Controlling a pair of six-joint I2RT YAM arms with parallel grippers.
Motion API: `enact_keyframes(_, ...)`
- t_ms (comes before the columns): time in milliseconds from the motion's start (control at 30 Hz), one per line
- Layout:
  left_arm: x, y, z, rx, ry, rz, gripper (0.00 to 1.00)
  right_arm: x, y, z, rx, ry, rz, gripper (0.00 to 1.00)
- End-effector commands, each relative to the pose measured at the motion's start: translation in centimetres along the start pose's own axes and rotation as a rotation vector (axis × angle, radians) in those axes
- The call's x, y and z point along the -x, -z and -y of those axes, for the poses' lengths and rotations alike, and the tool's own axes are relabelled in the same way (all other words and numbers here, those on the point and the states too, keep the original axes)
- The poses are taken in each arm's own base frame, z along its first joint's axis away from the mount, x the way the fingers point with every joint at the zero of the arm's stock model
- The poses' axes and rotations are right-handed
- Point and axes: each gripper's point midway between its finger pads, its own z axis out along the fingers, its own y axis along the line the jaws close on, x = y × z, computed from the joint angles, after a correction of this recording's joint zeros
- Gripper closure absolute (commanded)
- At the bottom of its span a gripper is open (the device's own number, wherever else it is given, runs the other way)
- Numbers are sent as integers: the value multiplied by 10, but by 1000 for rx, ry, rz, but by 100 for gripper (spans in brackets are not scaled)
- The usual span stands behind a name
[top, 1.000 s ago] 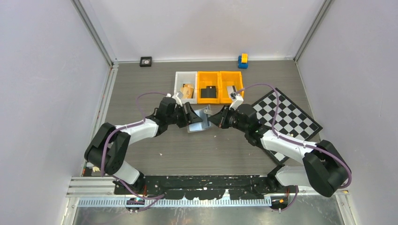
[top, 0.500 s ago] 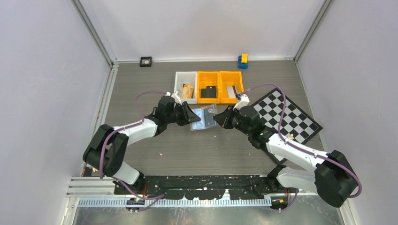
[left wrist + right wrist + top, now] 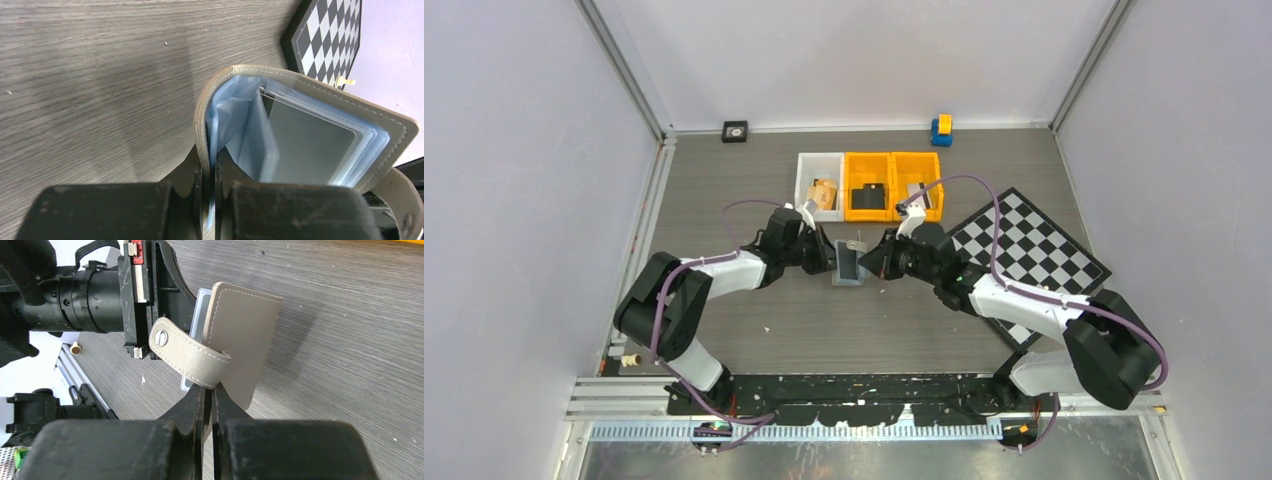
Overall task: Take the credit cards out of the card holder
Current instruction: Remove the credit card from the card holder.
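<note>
The grey card holder stands on edge, half folded, between my two grippers. My left gripper is shut on one cover and its pale blue lining. A silvery grey credit card sits in the inner pocket of the card holder. My right gripper is shut on the edge of the card holder's outer cover, by the strap. From above, the left gripper and right gripper face each other. A black card lies in the middle bin.
A white bin and two orange bins stand in a row just behind the grippers. A chessboard lies under the right arm. A blue and yellow block and a small black square sit by the back wall.
The left gripper has closed on the card holder's cover. The holder has gone from lying spread open to standing nearly folded, and the right gripper has shifted left towards it.
</note>
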Motion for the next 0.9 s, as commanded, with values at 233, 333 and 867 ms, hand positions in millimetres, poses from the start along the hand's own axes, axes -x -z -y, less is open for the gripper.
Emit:
enact_keyframes(233,28,12,27,-98,-9,80,96,51,22,5,-142,28,199,99)
enact_keyframes(333,36,22,32,-181,34,99,88,56,29,7,-130,1,224,100)
enact_keyframes(867,60,63,52,-377,56,221,47,63,32,-7,62,-113,211,99)
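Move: The credit card still sits in its clear pocket in the card holder, its middle about 4 cm right of the left hand and 3 cm above it; the left fingers are shut on the holder's left leaf. The same card is some 3 cm left of the right hand, which grips the strap side, and about 3 cm lower. From the left hand, the white tray lies roughly 17 cm ahead and 3 cm left, the middle yellow tray 17 cm ahead and 7 cm right. The left hand releases the holder, opening halfway and rising 7 cm; the right, still gripping, draws it right 4 cm. ##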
